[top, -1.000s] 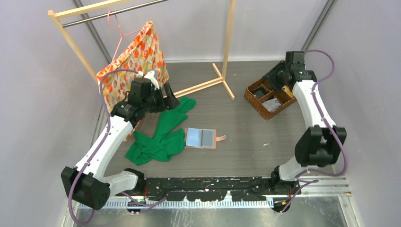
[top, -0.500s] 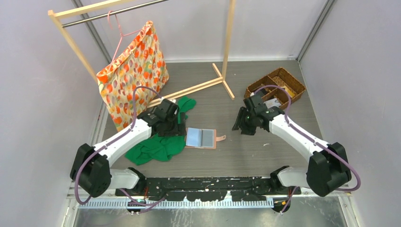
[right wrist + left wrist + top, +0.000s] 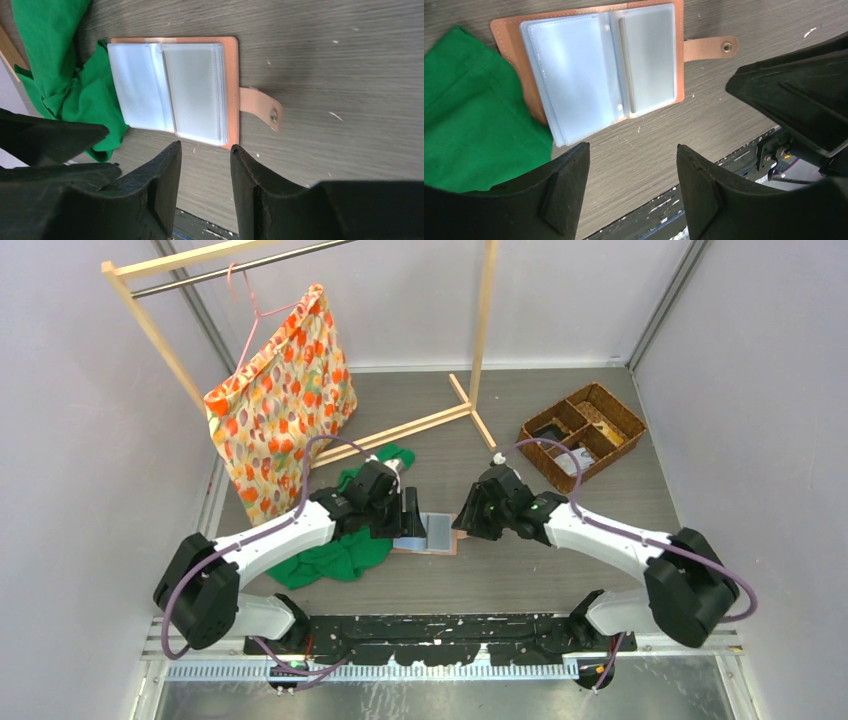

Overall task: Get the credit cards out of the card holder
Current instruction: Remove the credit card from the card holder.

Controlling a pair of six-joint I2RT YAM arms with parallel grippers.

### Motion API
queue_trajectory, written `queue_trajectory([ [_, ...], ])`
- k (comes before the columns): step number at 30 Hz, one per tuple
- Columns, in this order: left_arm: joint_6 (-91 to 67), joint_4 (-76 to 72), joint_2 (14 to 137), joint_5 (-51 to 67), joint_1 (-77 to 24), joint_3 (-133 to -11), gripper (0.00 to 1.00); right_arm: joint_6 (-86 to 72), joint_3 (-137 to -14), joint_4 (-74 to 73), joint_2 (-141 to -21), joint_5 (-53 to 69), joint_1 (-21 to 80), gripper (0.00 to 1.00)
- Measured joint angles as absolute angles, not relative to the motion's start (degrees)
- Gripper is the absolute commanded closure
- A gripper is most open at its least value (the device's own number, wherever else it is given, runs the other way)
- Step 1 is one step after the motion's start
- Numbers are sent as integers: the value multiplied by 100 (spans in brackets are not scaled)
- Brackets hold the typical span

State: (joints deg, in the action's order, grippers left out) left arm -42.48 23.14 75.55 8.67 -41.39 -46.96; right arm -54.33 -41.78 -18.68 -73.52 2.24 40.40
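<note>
The salmon-pink card holder (image 3: 438,533) lies open and flat on the grey table, its clear plastic sleeves facing up and its snap tab (image 3: 711,47) pointing right. A greyish card (image 3: 650,56) shows through the right-hand sleeve; the left sleeve looks pale and I cannot tell what is in it. My left gripper (image 3: 408,512) hovers over the holder's left edge, open and empty. From the right, my right gripper (image 3: 468,517) hangs over the tab side, also open with nothing between its fingers. In both wrist views the card holder (image 3: 175,92) lies just beyond the fingertips, untouched.
A crumpled green cloth (image 3: 330,550) lies against the holder's left edge. At the back right stands a brown wicker basket (image 3: 583,433) with compartments. A patterned orange bag (image 3: 280,390) hangs from a wooden rack (image 3: 481,320), whose foot (image 3: 420,425) rests on the table behind.
Both arms have swung in over the card holder, the left from the hanging bag, the right from the basket. The left jaws have narrowed a little.
</note>
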Motion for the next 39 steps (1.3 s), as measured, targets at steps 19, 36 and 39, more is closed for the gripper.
queue_trajectory([
  [19,-4777,1074,7830,749,-4110,-3992,40,-6031,-3953,145,-9021,458,4101,73],
  [36,-4978,757,7732,989,-3559,-3538,38,-6058,-3507,333,-8396,252,4104,73],
  [39,-5019,510,8110,1258,-3465,-3573,39,-6064,-3500,392,-8313,183,4104,73],
])
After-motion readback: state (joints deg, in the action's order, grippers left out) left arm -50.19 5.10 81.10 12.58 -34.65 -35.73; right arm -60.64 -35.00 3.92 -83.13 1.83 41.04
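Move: The open card holder lies between the hands: its middle is about 4 cm ahead of the left hand and 5 cm to its right, some 8 cm below. The green cloth is about 15 cm to the left of that hand, level with it. From the right hand, the card holder's middle is roughly 11 cm left, 3 cm ahead and 6 cm below, with the strap 3 cm straight ahead of the hand. Onto the card holder's right-hand page the right hand comes down about 5.5 cm while reaching left and a little forward, its fingers narrowing to a small gap; it then rises some 2 cm, easing slightly back to the right. The left hand, fingers staying open, sinks in two stages, about 5 cm in all, and a little forward, over the left-hand page, turning some 10 degrees counter-clockwise. ##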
